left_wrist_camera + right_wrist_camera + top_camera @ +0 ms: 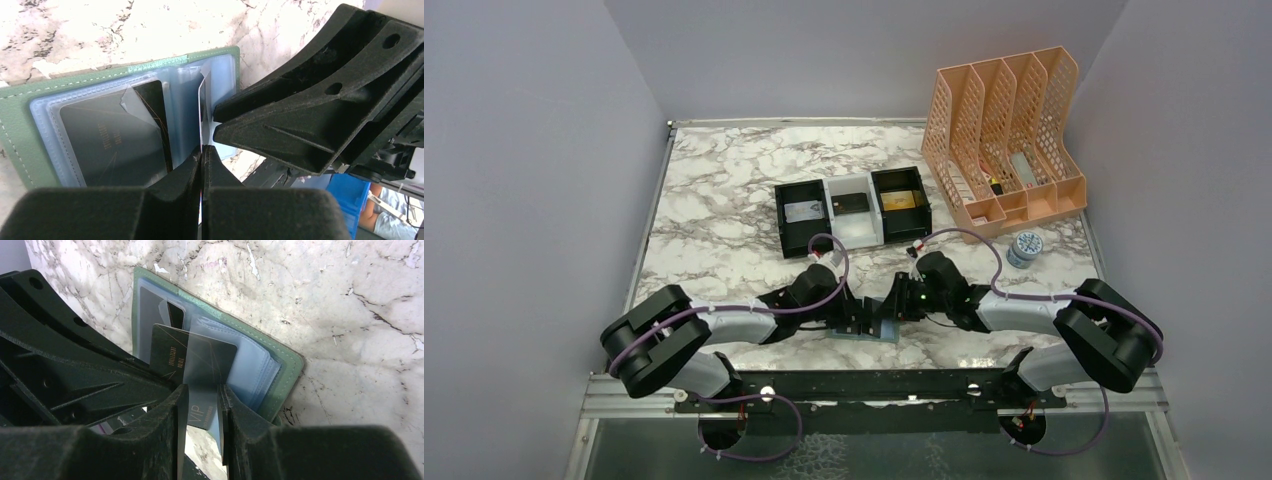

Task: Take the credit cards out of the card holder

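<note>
The sage-green card holder (pixel 871 334) lies open near the table's front edge, between both arms. Its green cover (pixel 20 120) frames pale blue pockets, and one dark credit card (pixel 112 140) sits in the left pocket. A second dark credit card (pixel 167 350), marked VIP, sticks partway out of a clear pocket leaf. My left gripper (pixel 202 149) is shut on this card, which shows edge-on (pixel 201 115) in the left wrist view. My right gripper (pixel 200 392) stands with its jaws apart, and the card's corner and the clear leaf lie just beyond its fingertips.
A black-and-white three-compartment tray (pixel 778 215) stands at mid-table with a flat card in each compartment. An orange file organiser (pixel 1004 130) stands at the back right, with a small blue tin (pixel 1024 248) in front of it. Grey walls enclose the marble table.
</note>
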`<state>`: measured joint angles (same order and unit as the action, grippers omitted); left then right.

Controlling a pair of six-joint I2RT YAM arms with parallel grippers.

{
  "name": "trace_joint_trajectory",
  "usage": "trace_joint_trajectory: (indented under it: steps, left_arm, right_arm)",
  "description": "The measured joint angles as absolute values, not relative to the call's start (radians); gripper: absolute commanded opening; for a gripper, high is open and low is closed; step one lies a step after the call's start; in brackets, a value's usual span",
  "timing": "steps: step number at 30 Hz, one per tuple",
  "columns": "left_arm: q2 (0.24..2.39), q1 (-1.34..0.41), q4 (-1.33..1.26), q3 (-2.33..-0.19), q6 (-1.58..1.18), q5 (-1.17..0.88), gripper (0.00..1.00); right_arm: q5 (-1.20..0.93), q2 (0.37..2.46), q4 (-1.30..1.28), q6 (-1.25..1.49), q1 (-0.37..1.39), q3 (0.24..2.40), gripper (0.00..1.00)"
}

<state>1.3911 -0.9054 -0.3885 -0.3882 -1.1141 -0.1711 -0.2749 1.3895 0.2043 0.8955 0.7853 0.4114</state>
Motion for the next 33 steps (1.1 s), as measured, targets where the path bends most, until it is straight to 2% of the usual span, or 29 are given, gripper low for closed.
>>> trace_joint_trajectory:
  steps: [6,17,22,24,25,29,33]
  left_arm:
    - [1.351,-0.905,-0.350,-0.380,-1.114,-0.155,0.00]
    - [1.146,-0.905,-0.012,-0.462,-1.029,0.014,0.00]
    - [1.109,-0.905,0.069,-0.473,-1.001,0.052,0.00]
    - [1.089,-0.905,0.092,-0.473,-0.991,0.064,0.00]
    - [1.077,-0.905,0.099,-0.473,-0.985,0.070,0.00]
    - [1.030,-0.895,0.106,-0.473,-0.960,0.078,0.00]
    - [1.002,-0.828,0.102,-0.473,-0.929,0.038,0.00]
  right_arm:
    - [-0.279,1.377,0.198,0.883,0.785,0.413,0.31]
    - [-0.321,1.308,0.186,0.847,0.785,0.443,0.36]
    - [-0.322,1.262,0.183,0.840,0.785,0.443,0.48]
    - [-0.317,1.236,0.180,0.834,0.785,0.443,0.60]
    - [-0.308,1.221,0.178,0.832,0.785,0.443,0.62]
    - [-0.269,1.160,0.167,0.818,0.774,0.443,0.65]
    - [-0.277,1.128,0.165,0.810,0.688,0.440,0.66]
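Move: The black VIP card is already between the left fingertips, its middle about 2 cm right, 1 cm ahead and 1 cm below. The open card holder lies about 3 cm below, centred 1 cm to the right; the other black card in its left pocket is some 3 cm left. The black-and-white tray is about 26 cm ahead, level sideways. From the right hand the VIP card is roughly 4 cm left, level fore and aft, 1 cm higher. Left hand draws the pinched card about 6 cm left and 5 up; right hand opens, rising 8, forward 4. ##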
